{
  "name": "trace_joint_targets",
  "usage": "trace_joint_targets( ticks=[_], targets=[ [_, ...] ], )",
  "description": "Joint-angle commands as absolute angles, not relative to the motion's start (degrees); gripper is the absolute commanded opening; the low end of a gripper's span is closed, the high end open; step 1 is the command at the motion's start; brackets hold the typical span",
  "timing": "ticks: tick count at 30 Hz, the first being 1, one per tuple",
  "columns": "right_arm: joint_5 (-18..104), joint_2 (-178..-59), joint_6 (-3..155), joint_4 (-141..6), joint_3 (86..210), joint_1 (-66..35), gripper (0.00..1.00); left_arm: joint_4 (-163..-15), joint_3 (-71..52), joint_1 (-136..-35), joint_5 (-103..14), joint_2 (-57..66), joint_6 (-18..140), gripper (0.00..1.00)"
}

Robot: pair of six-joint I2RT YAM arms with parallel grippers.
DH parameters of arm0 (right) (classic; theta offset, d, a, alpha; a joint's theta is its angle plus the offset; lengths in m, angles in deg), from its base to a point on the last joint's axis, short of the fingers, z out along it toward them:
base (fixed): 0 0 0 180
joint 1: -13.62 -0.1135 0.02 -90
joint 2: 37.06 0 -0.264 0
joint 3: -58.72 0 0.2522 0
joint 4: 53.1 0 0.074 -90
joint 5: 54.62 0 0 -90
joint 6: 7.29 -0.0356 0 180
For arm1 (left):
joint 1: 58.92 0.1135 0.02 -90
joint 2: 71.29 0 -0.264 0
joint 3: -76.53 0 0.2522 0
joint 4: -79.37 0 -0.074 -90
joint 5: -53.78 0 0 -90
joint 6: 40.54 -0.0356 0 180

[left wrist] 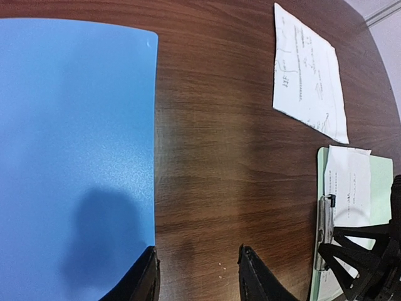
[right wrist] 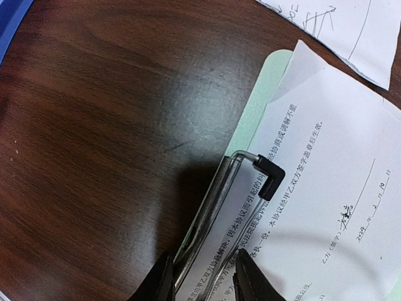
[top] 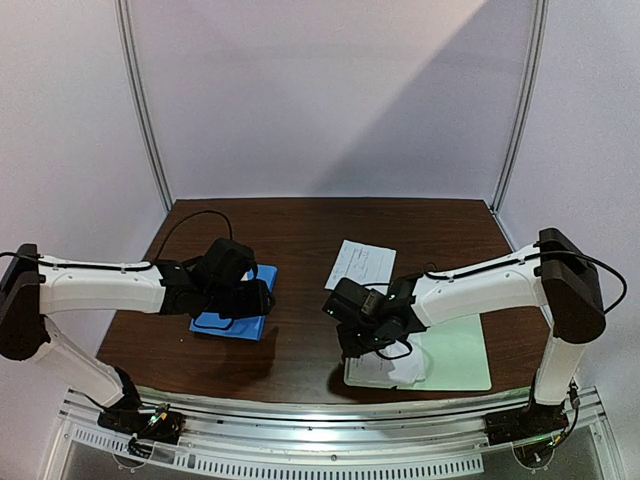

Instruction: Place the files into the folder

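Observation:
The blue folder lies closed and flat at the left of the table. My left gripper hovers open at its right edge, one finger over the blue cover and the other over bare wood. One of the files lies loose mid-table. The other sheet sits on the pale green clipboard, its edge under the metal clip. My right gripper straddles that clip, with both fingers against it.
The table is dark wood, with a metal rail along the near edge. White walls and two upright poles close off the back. Bare wood separates the folder from the clipboard.

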State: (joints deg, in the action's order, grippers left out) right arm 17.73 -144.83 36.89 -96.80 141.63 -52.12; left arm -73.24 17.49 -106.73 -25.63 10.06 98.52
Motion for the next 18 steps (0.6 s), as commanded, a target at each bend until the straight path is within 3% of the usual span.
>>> trace_joint_targets(
  ticks=[1, 18],
  targets=[
    [14.29, -147.02, 37.75, -101.66, 140.8, -51.59, 0.31, -73.16, 18.34, -105.85, -25.01, 8.93, 97.8, 0.43],
    [12.36, -135.79, 47.73, -97.96, 121.9, -39.13, 0.3, -73.22, 18.88, -105.59, -23.43, 8.08, 97.68, 0.43]
  ],
)
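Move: Already pinching the metal clip at the clipboard's left edge, the right hand has the clipboard's middle about 14 cm to its right and 2 cm below. Bare table, where the clipboard is headed, lies some 35 cm right and 2 cm ahead. The loose sheet lies about 20 cm ahead and 4 cm right, the blue folder about 12 cm ahead and 24 cm left. From the left hand, the clipboard's middle is roughly 30 cm right, 6 cm back and 8 cm below. Keeping its pinch on the clip, the right hand drags the clipboard to the right, away from the blue folder, by about 10 cm and some 4 cm forward, staying low over the table. Slow at first, it picks up speed and is still travelling at the end, with the wrist tilting several degrees on the way. ##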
